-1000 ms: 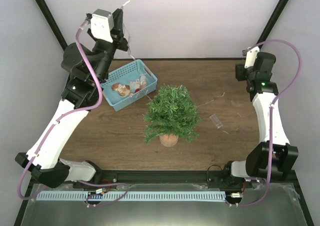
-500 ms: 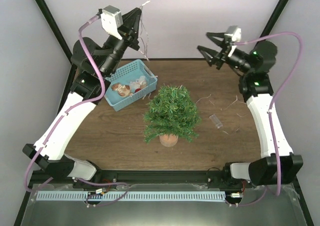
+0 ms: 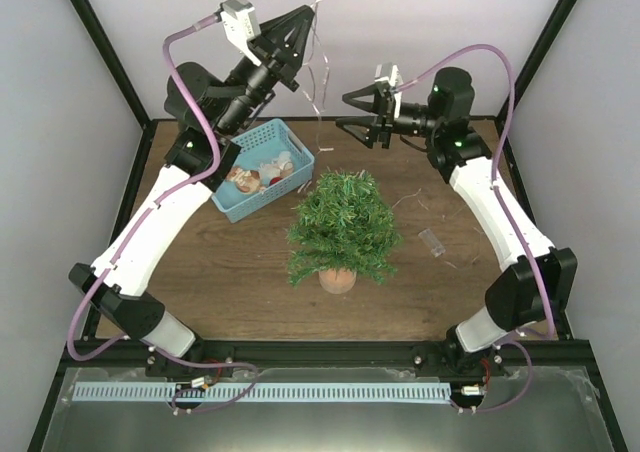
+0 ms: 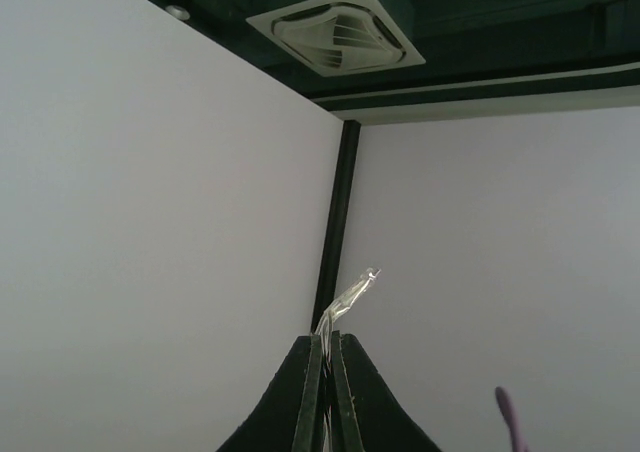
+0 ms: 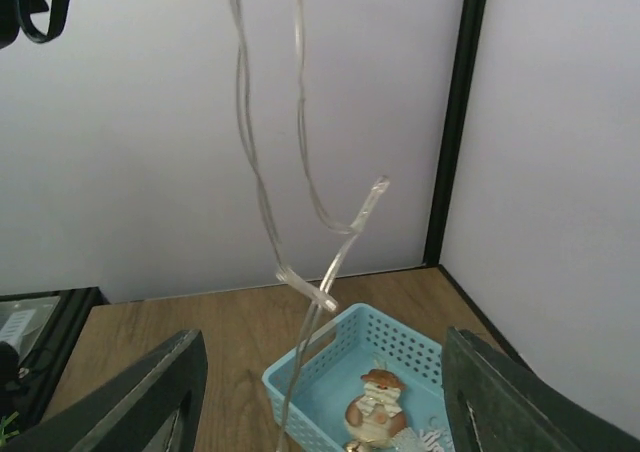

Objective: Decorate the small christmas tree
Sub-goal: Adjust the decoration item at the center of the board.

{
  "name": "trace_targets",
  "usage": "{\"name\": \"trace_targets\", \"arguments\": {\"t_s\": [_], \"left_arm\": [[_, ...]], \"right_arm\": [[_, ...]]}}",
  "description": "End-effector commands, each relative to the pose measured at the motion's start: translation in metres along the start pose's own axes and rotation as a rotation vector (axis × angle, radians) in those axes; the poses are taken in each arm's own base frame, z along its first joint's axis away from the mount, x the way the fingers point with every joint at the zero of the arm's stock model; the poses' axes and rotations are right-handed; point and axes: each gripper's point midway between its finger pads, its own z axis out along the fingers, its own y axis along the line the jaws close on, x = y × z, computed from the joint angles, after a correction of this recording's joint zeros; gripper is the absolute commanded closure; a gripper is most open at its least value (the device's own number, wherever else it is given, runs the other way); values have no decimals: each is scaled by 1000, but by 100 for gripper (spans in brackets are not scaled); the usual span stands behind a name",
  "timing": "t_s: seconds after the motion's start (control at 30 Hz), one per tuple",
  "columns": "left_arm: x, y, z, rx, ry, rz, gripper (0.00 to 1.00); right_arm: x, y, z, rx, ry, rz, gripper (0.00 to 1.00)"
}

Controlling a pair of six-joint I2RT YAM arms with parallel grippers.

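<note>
The small christmas tree [image 3: 343, 227] stands mid-table in its brown pot [image 3: 337, 279]. High above the table's back, my left gripper [image 3: 306, 16] is shut on a bunch of clear tinsel strands [image 3: 319, 67] that dangle from it. In the left wrist view the fingertips [image 4: 326, 347] pinch the strands [image 4: 350, 294], whose short end pokes out above. My right gripper [image 3: 344, 111] is open, level with the hanging strands and just right of them. From the right wrist the strands [image 5: 300, 272] hang ahead of the wide-apart fingers [image 5: 140, 397], touching neither.
A light-blue basket [image 3: 258, 169] with ornaments sits back left of the tree; in the right wrist view the basket [image 5: 330, 367] holds a small figure [image 5: 375, 412]. Loose clear strands [image 3: 440, 204] and a small clear piece [image 3: 432, 242] lie on the table right of the tree.
My left arm has kept the strands at about the same height and carried them right, toward the centre. My right arm has swung up from the back right corner to face the hanging strands.
</note>
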Motion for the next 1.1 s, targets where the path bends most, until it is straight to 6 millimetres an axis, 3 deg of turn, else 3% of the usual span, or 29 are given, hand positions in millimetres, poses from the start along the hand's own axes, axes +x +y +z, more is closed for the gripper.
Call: {"name": "trace_targets", "arguments": {"t_s": [0.0, 0.23, 0.47, 0.53, 0.67, 0.73, 0.8, 0.9, 0.97, 1.07], "left_arm": [[-23, -16, 1, 75, -62, -36, 96], [-25, -19, 1, 96, -65, -54, 96], [-26, -24, -2, 118, -63, -66, 96], [-28, -26, -3, 125, -70, -70, 96], [-29, -27, -6, 129, -62, -70, 96], [-30, -27, -10, 122, -39, -70, 96], [-33, -26, -19, 102, -10, -70, 96], [-38, -30, -36, 85, 21, -66, 96], [-43, -36, -48, 93, 30, -74, 96], [-46, -49, -61, 138, 48, -121, 96]], "right_arm": [[-7, 10, 14, -42, 12, -25, 33], [14, 3, 37, -43, 50, 13, 35], [23, -2, 45, -38, 55, 19, 43], [23, 0, 45, -54, 50, 18, 50], [23, -10, 42, 27, 66, -20, 88], [17, -31, 33, 174, 82, -58, 99], [4, -57, 14, 356, 82, -82, 99], [-25, -89, -32, 621, 54, -116, 99], [-45, -93, -58, 730, 38, -166, 99], [-73, -77, -83, 807, 12, -265, 99]]}}
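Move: The decoration string hangs from the left hand's shut fingers; the strand to be caught lies about 4 cm left of the right hand, 2 cm ahead and 4 cm lower. From the right hand the tree stands roughly 10 cm back, level sideways and 26 cm down; the blue basket is some 20 cm ahead, 22 cm left and 38 cm down. From the left hand the strand hangs about 20 cm below, 2 cm right, 1 cm ahead. Right hand eases down-left, pinches the strand, pulls about 10 cm right and forward; left, still gripping, backs away. ##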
